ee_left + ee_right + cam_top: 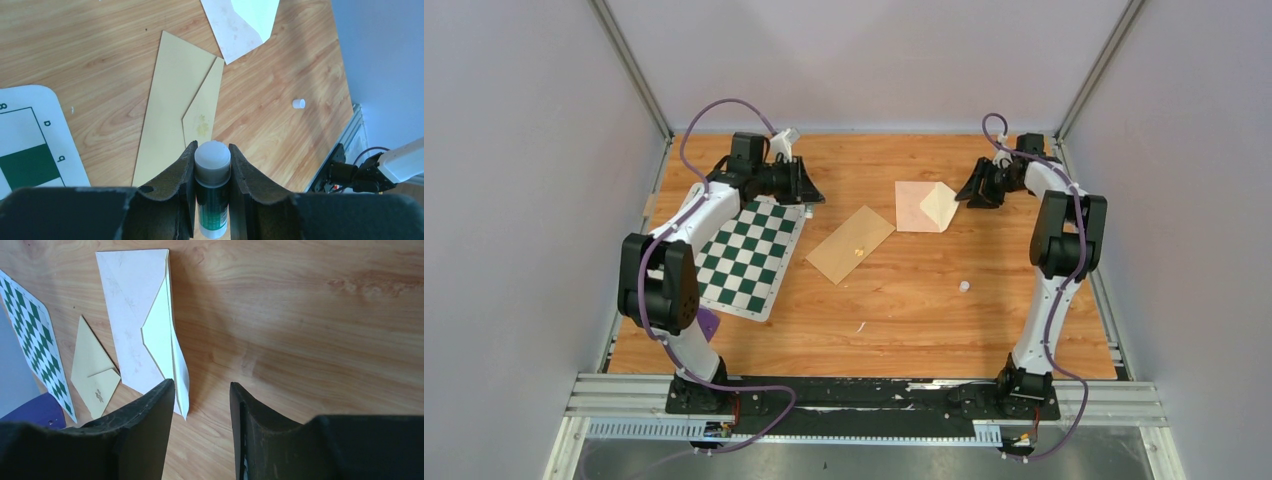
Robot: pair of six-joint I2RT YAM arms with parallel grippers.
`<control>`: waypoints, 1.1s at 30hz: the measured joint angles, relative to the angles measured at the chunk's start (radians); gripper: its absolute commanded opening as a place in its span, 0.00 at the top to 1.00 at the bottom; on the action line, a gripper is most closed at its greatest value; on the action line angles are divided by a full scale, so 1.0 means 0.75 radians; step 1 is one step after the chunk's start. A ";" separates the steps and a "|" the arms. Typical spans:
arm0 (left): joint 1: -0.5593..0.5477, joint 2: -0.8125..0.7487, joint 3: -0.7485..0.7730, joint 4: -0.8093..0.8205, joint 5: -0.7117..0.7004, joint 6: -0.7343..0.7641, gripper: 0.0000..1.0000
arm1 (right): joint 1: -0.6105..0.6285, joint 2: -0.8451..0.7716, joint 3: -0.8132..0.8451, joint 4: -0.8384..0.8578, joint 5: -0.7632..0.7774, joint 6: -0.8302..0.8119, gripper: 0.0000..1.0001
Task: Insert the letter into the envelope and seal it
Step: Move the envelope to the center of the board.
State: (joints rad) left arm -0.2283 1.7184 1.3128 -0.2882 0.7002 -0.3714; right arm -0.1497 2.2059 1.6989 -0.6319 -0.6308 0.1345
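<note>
The pale pink envelope (912, 205) (127, 315) lies at the back right of the table. Its cream flap (939, 207) (162, 335) is half raised along the right edge. The letter is out of view. My right gripper (969, 192) (202, 390) stands open just right of the envelope. The flap's tip is beside its left finger and nothing is between the fingers. My left gripper (812, 195) (212, 147) is shut on a green glue stick (212, 170) with a grey-white end. It hovers behind and left of a tan rectangle (851, 245) (172, 100) with a pointed flap.
A green-and-white chessboard mat (749, 255) (30, 145) lies on the left under the left arm. A small white cap (964, 286) (298, 103) sits on the wood right of centre. A purple object (709, 325) lies by the left arm's base. Grey walls close in three sides.
</note>
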 measured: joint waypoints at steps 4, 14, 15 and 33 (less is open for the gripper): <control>0.001 0.000 0.000 -0.024 -0.008 0.019 1.00 | 0.003 0.040 0.011 0.006 -0.046 0.008 0.71; 0.001 -0.015 -0.012 -0.045 -0.019 0.029 1.00 | 0.008 0.045 0.011 0.031 -0.119 0.031 1.00; 0.001 -0.018 -0.017 -0.044 -0.019 0.028 1.00 | 0.006 0.038 0.007 0.032 -0.127 0.034 1.00; 0.001 -0.050 -0.101 0.016 -0.017 -0.028 1.00 | -0.039 -0.618 -0.712 0.062 -0.277 0.140 1.00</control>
State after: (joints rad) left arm -0.2276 1.6806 1.2369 -0.2764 0.6876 -0.3923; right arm -0.1787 1.7424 1.1648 -0.5858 -0.8387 0.2398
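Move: The pink envelope lies almost level with the open right gripper, its middle about 10 cm to the left, 1 cm nearer the base and 3 cm below; its near side edge is almost at the fingertips. From this hand the sealed brown envelope is some 30 cm left and 12 cm back, and the glue-stick cap about 22 cm straight back. From the left hand, the pink envelope is roughly 27 cm right, 8 cm ahead and 15 cm below. Ease the right gripper about 1.5 cm left and slightly down onto the pink envelope's right edge, close the fingers fully and pinch it beside the flap. Then draw it back some 12 cm towards the base, rising about 6 cm and drifting slightly left, while the wrist rolls its left side up a little over 10 degrees. ##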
